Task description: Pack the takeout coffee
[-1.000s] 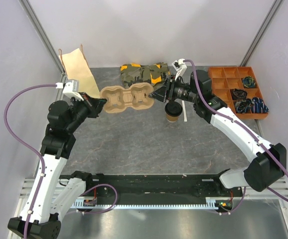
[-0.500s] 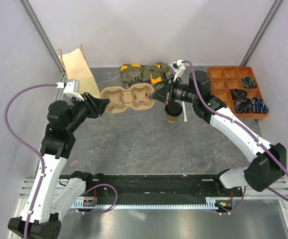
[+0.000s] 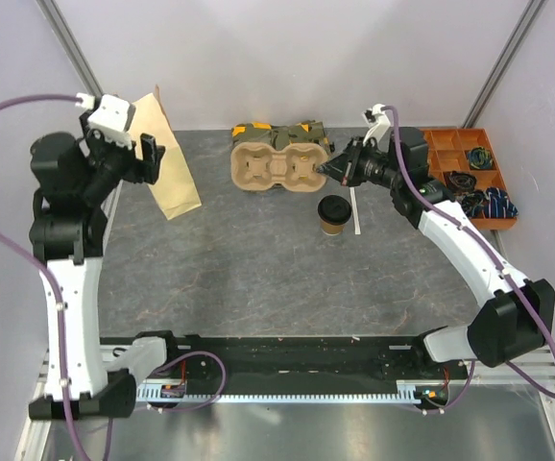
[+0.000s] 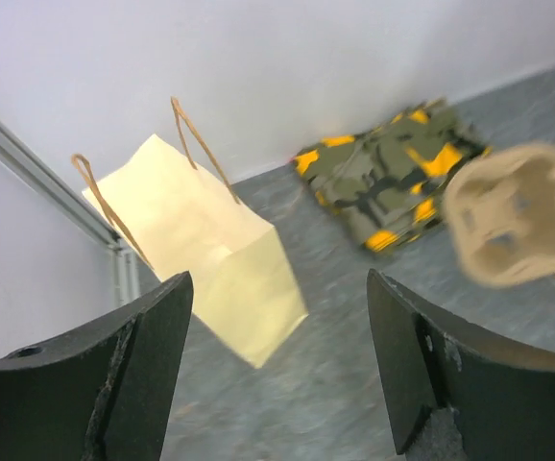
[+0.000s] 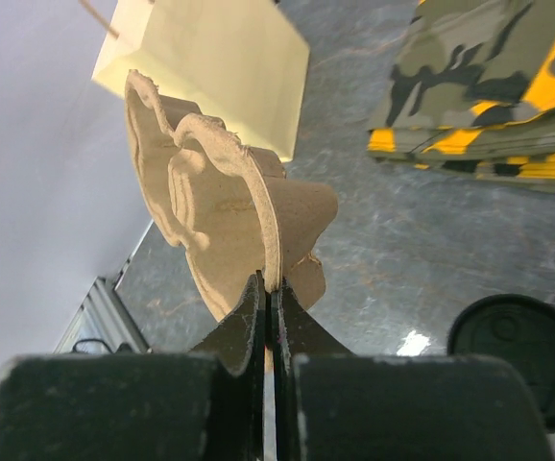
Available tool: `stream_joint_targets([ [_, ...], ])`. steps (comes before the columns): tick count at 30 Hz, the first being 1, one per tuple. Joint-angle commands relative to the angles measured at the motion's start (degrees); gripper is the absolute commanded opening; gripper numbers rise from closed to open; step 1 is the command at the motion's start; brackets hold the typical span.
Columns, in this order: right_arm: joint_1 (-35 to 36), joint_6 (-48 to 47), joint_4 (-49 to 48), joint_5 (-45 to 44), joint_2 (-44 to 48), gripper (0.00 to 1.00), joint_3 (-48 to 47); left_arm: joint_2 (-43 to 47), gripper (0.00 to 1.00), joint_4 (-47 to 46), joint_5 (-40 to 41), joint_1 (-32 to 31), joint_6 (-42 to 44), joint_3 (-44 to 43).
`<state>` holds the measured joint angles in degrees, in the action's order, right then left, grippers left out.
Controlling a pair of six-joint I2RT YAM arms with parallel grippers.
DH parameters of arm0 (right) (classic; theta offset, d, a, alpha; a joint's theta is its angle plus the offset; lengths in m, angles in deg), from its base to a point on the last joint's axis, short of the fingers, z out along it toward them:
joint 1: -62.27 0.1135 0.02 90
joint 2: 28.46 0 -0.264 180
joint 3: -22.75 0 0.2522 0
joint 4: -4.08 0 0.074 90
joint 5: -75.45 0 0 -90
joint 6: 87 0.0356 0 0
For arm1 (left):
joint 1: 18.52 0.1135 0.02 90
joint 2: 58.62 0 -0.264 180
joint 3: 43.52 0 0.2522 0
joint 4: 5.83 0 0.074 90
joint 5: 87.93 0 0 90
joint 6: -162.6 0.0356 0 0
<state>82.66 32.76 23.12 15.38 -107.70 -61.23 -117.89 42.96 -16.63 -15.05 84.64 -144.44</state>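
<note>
The takeout coffee point(image 3: 334, 214), a tan paper cup under a black lid point(image 5: 515, 348), stands upright on the table just right of centre, touched by nothing. Above and left of it my right gripper point(image 3: 327, 169) is shut on the rim of the brown two-hole pulp cup tray point(image 3: 278, 168) point(image 5: 229, 216) and holds it off the table. My left gripper point(image 3: 147, 158) is raised at the far left beside the tan paper bag point(image 3: 165, 156) point(image 4: 201, 240). Its fingers point(image 4: 143, 355) stand wide open with nothing between them.
A folded camouflage cloth point(image 3: 276, 135) point(image 4: 393, 182) lies at the back behind the tray. An orange compartment tray point(image 3: 458, 175) of small items sits at the right. A white stick point(image 3: 356, 210) lies beside the cup. The aluminium frame post point(image 4: 37, 173) runs close behind the bag.
My left gripper let go of the pulp tray, opened, and swung up and back to the far left by the bag. My right gripper closed on the tray and carried it slightly right and back.
</note>
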Motion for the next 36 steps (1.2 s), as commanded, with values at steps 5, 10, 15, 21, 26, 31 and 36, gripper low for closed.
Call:
stream_joint_targets([
  [5, -5.4, -1.0, 0.4, 0.4, 1.3, 0.00, -5.0, -16.8, 0.74, 8.6, -2.7, 0.8, 22.3, -10.4],
  [10, -7.9, -2.0, 1.7, 0.9, 1.8, 0.00, -5.8, -24.2, 0.72, 8.7, -2.4, 0.8, 27.0, -13.0],
  [15, -9.0, -3.0, 3.2, 2.1, 2.1, 0.00, -6.1, -28.5, 0.70, 9.9, -1.3, 0.8, 31.6, -12.8],
  [21, -9.5, -3.0, 3.4, 2.4, 2.3, 0.00, -5.9, -33.0, 0.68, 11.4, 0.8, 0.9, 35.6, -11.7],
  [26, -9.7, -3.1, 3.5, 2.6, 2.2, 0.00, -6.1, -33.0, 0.43, 13.3, -1.5, 0.7, 37.7, -11.7],
  [31, -10.0, -3.0, 3.9, 2.2, 2.3, 0.00, -6.8, -28.1, 0.02, 18.0, -3.3, -2.2, 32.2, -10.9],
  [36, -9.9, -2.6, 4.1, 2.1, 2.2, 0.00, -6.9, -19.9, 0.02, 18.6, -0.1, -11.8, 12.3, -7.3],
])
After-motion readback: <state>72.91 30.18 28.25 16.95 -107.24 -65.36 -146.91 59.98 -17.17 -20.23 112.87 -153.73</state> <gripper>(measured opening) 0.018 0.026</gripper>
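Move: The paper bag stands with its middle about 14 cm ahead of the left hand, 5 cm to its left and 30 cm below. From that hand the camouflage cloth lies some 30 cm ahead, 25 cm right and 42 cm below, and the cup carrier, already in the right fingers, 5 cm ahead, 25 cm right and 14 cm lower. From the right hand the bag is 42 cm left, 9 cm ahead, 17 cm below; the coffee cup 3 cm ahead, 6 cm right, 25 cm below. The paper bag's upper edge is what the open left hand swoops to, some 18 cm down and 13 forward, tipping about 25 degrees down and rolling its left side up. The fingers shut on the paper, then pull right about 5 cm and back 4. The right hand, keeping its pinch on the carrier, shifts about 6 cm right and slightly forward, then holds there. ##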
